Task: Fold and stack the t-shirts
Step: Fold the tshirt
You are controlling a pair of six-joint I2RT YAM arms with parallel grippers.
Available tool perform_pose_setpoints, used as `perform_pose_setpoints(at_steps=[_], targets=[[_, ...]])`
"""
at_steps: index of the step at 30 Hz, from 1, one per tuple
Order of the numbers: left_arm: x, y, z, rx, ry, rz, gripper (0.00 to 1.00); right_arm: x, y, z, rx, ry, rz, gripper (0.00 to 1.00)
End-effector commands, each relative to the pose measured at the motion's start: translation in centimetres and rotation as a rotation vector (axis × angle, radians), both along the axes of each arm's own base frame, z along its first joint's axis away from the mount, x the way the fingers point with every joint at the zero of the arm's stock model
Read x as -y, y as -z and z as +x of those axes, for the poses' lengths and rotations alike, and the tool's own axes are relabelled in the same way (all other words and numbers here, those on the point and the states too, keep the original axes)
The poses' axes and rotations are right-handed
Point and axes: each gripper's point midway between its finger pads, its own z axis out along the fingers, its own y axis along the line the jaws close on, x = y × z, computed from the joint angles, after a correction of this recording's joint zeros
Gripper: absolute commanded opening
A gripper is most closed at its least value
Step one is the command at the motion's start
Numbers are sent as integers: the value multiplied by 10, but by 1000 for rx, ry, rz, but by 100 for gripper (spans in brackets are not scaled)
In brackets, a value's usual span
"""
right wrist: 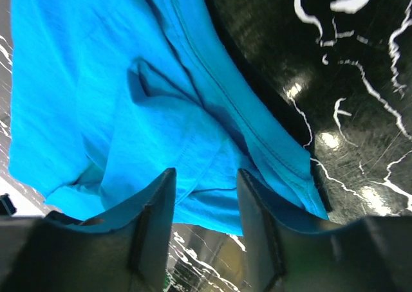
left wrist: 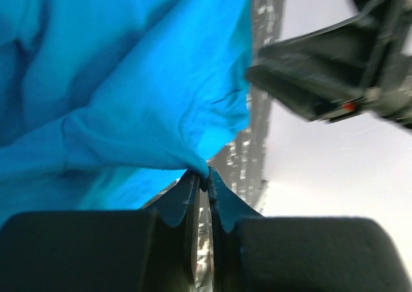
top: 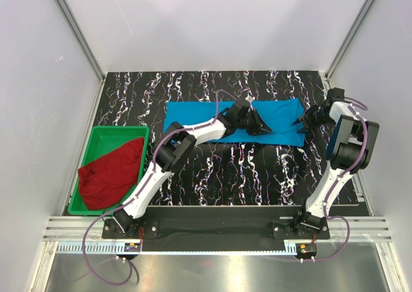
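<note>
The sky-blue t-shirt (top: pixel 193 118) lies as a long folded strip across the far half of the table. My left gripper (top: pixel 259 125) is over its middle right and is shut on a pinched fold of it (left wrist: pixel 207 171); the cloth (left wrist: pixel 129 99) hangs up from the tips. My right gripper (top: pixel 301 123) is at the shirt's right end, open, with the shirt's edge (right wrist: pixel 212 202) between its fingertips (right wrist: pixel 161 189) and not gripped. The dark red t-shirt (top: pixel 112 173) lies crumpled in the green bin (top: pixel 103 132).
The black marbled table (top: pixel 244 176) is bounded by white walls with metal posts at the left and right. The green bin stands at the table's left edge. The right gripper shows in the left wrist view (left wrist: pixel 322 80), close to the left one.
</note>
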Motion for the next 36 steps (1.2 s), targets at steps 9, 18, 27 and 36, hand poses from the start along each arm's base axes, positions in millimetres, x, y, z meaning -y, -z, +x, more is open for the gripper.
perform_pose_setpoints(at_steps=[9, 18, 27, 36], targets=[[-2, -58, 24, 39, -23, -170, 7, -3, 6, 16, 37, 38, 69, 38], [-2, -59, 23, 32, -15, -183, 7, 1, 11, 17, 27, 46, 50, 37], [-3, -57, 25, 29, -15, -181, 8, 3, 1, 31, 59, 45, 57, 9], [-13, -54, 50, 44, -52, -208, 9, -1, -24, 57, 150, 70, 119, 3]])
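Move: The left hand already pinches the t-shirt's upper layer; the shirt's far edge lies about 11 cm ahead of it, straight out, and 4 cm lower. The open right hand has the cloth fold to be gripped just under it, about 1 cm ahead and 2 cm down, some 11 cm to the right of the left hand. The shirt's near right corner is about 6 cm back and 2 cm right of the right hand, its far right corner 11 cm straight ahead. Down about 2 cm goes the right hand, half open, onto the fold at the shirt's right end; it shuts, pinching the cloth, then draws forward and back up about 2 cm. The left hand keeps its pinch and eases forward and up, roughly 3 cm each, towards the shirt's far edge, waiting midway while the right takes hold, its wrist tilting slightly. ##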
